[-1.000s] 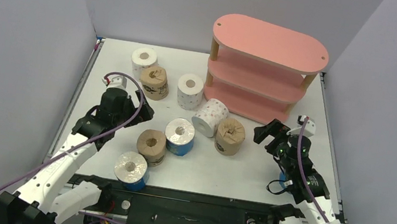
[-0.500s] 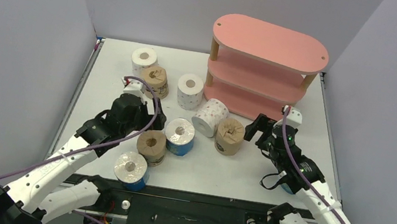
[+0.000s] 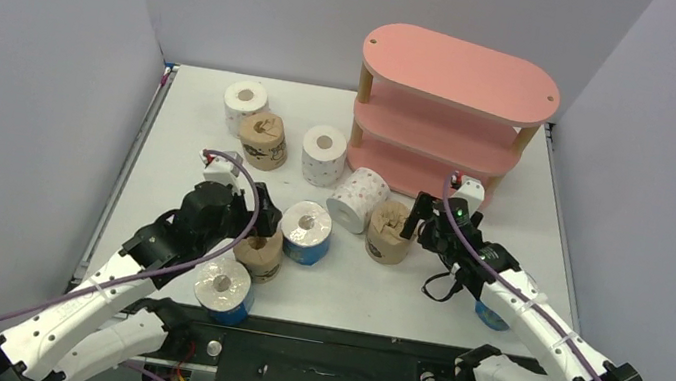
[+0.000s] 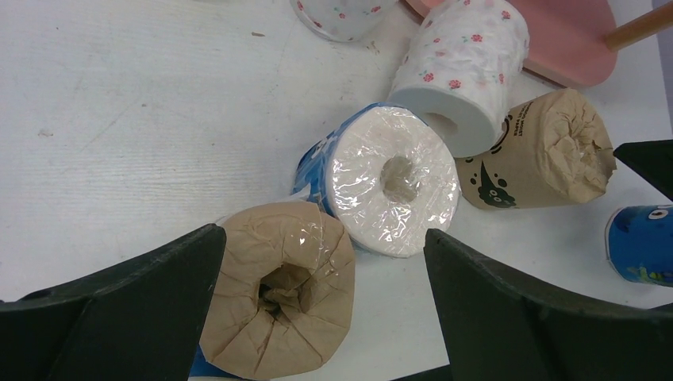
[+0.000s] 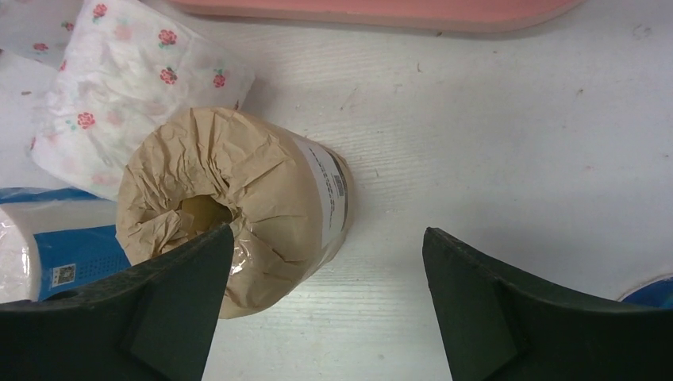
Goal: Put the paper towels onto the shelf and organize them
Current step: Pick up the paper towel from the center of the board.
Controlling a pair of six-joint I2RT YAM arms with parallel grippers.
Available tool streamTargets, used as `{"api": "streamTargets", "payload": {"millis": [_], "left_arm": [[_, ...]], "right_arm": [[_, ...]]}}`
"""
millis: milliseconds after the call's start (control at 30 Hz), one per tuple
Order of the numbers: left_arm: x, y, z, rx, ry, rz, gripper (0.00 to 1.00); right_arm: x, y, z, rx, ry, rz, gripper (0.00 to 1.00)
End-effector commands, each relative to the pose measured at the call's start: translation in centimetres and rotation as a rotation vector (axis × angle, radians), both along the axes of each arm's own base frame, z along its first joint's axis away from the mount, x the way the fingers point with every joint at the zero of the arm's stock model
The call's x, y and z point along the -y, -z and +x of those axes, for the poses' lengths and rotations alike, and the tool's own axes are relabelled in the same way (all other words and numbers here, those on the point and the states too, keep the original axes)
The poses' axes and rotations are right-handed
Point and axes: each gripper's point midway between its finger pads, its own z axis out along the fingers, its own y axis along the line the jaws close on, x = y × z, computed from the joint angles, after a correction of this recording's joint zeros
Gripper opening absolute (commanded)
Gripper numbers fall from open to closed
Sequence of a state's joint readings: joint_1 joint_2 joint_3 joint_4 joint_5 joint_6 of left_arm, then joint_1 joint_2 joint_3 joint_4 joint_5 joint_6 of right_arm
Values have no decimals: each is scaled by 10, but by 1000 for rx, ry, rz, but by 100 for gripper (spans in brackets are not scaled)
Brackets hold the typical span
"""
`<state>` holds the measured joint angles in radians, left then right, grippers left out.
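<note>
The pink shelf stands at the back right, with nothing on the boards I can see. Paper towels are scattered on the white table. My left gripper hangs open just above a brown roll, which stands on end by the left finger, not gripped. A blue roll stands just behind it. My right gripper is open beside another brown roll. Its left finger overlaps that roll's top and the right finger stands over bare table.
A dotted white roll lies on its side left of the shelf. Further back stand a white roll, a brown roll and a dotted roll. Blue rolls sit near the front and under the right arm. Grey walls flank the table.
Both arms swung toward the middle: the left gripper came right and forward over the brown roll, the right gripper moved left to the brown roll by the shelf. The right jaws narrowed slightly.
</note>
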<state>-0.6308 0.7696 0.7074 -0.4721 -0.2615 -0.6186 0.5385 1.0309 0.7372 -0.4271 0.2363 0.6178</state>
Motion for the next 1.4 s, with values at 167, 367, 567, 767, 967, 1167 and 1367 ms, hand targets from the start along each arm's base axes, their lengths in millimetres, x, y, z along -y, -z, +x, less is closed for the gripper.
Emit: {"api": "streamTargets", "payload": {"millis": [167, 367, 567, 767, 967, 1167, 1367], "left_arm": [[4, -18, 0, 87, -13, -111, 96], [8, -10, 0, 69, -2, -116, 96], [9, -4, 0, 56, -1, -115, 96], [9, 2, 0, 36, -3, -106, 96], [11, 5, -2, 22, 1, -111, 96], [8, 9, -2, 17, -10, -109, 96], [8, 13, -3, 7, -16, -114, 97]], "right_arm": [[-22, -9, 21, 25, -33, 66, 84], [-28, 3, 25, -11, -54, 119, 81], [-29, 13, 26, -44, -49, 116, 78], [-28, 22, 27, -63, -40, 107, 70], [-30, 31, 31, -80, -29, 105, 64], [-29, 36, 30, -84, -31, 98, 60], [-28, 44, 29, -103, -34, 85, 50]]}}
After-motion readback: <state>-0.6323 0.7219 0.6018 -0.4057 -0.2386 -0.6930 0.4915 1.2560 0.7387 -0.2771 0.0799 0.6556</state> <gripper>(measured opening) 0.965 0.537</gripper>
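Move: The brown paper towel in the centre stands about 6 cm to my right hand's left, 2 cm ahead and 9 cm below; the flowered roll lies against it, 7 cm ahead of this hand and 12 cm left. From my left hand, the left brown roll is 13 cm down, about 1 cm back and 2 cm left, the blue-wrapped roll 4 cm ahead and 7 cm right, and the centre paper towel 7 cm ahead and 24 cm right, at like depth. I lower my right hand some 4 cm onto the centre brown roll while easing about 3 cm left and 2 cm forward, tipping the fingers slightly further down. They close partway, the left one reaching into the core opening and the right one coming against the outer right side, so they straddle the wall. My left hand, still wide open, sinks about 2 cm towards the left brown roll. ##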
